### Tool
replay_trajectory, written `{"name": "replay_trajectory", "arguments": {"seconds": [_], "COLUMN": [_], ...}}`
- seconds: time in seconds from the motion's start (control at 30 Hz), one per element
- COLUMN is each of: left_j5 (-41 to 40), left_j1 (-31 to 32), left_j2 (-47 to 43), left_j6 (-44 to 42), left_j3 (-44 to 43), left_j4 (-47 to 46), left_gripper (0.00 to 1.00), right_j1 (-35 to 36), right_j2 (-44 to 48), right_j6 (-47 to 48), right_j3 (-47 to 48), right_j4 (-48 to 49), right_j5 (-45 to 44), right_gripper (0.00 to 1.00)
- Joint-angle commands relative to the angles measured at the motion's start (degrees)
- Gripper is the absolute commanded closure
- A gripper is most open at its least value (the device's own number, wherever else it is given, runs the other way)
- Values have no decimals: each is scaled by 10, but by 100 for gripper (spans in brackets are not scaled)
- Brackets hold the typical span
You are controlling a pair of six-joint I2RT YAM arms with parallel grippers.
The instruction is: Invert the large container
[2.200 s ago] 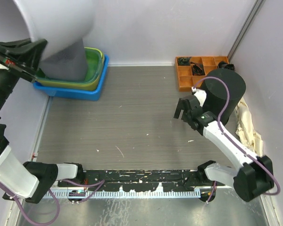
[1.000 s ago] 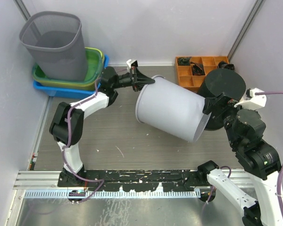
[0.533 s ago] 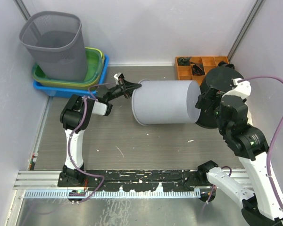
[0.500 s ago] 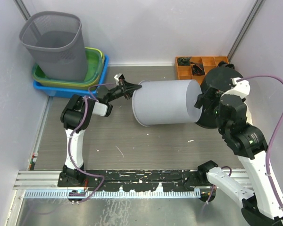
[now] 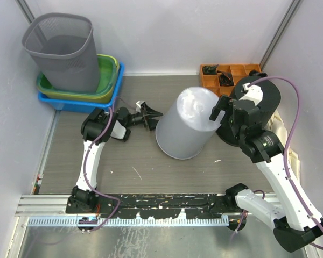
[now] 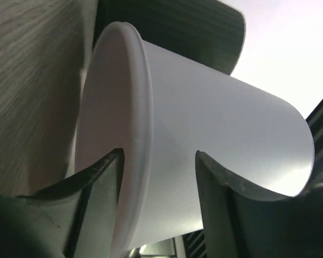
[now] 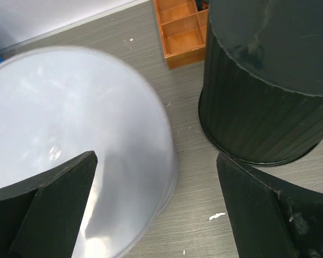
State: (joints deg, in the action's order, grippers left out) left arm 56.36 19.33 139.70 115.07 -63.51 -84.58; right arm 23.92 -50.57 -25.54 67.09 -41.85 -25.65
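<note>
The large white container leans on the table, its closed base turned up and to the right and its rim low on the left. My left gripper is just left of it. In the left wrist view the left gripper is open; the container's rim runs between the spread fingers, close to the left one. My right gripper hovers at the container's upper right. In the right wrist view that gripper is wide open above the container and holds nothing.
A black ribbed bin stands right behind the right gripper, also seen as the bin. An orange parts tray lies at the back. A grey mesh basket sits in stacked green and blue tubs at back left. Crumpled cloth lies at the right wall.
The container has swung from lying on its side to base-up and tilted. My left gripper has opened off the rim and come down lower. The right arm has shifted toward the black bin.
</note>
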Motion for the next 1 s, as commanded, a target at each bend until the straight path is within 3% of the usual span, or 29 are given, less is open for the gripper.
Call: {"name": "replay_trajectory", "arguments": {"seconds": [0.0,0.1,0.17,0.27,0.33,0.43,0.6,0.7,0.87,0.97], "left_j5": [37,-22,-77,-167,-241,-321,-399,-429,-555,-608], "left_j1": [6,9,17,24,33,44,63,69,93,90], "left_j2": [-52,-129,-150,-161,-164,-165,-169,-208,-271,-296], "left_j6": [-179,-481,-603,-715,-773,-830,-914,-956,-1080,-1135], "left_j3": [-8,-69,-130,-212,-270,-322,-414,-458,-598,-695], "left_j4": [334,745,920,1089,1189,1272,1384,1424,1501,1547], "left_gripper": [40,38,36,26,25,25,24,25,25,25], "right_j1": [0,0,0,0,0,0,5,49,205,325], "right_j2": [2,4,5,5,0,-2,-7,-16,-71,-132], "right_j6": [11,17,23,26,31,40,53,69,136,177], "right_j3": [3,3,4,9,19,32,41,58,124,163], "right_j4": [57,63,68,79,85,103,184,208,161,104], "right_j5": [25,33,54,100,124,208,438,535,502,392], "right_gripper": [0,0,0,0,0,0,0,0,0,0]}}
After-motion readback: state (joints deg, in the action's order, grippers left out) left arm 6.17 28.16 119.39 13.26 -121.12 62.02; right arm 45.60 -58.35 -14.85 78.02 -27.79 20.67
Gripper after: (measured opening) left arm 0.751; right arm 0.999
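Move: My left hand has its half-open fingers straddling the raised left rim of the large pale container, which leans to the right; its middle is about 14 cm to my right, 2 cm back and 5 cm above. The coloured tubs are some 33 cm left and 16 cm ahead. From my right hand the container's middle is about 13 cm left, 3 cm ahead and 15 cm below; the black container stands roughly 16 cm right, 5 cm ahead and 16 cm below. I open my left fingers wider, sink that hand about 4 cm beside the rim while rolling its fingers from pointing right to pointing down, then slip out to the left, away from the container, and rise. Meanwhile my open right hand, slow at first, sweeps some 22 cm left, drawing back and up by about 10 cm each across the container's near side, turning some 70 degrees counter-clockwise. ##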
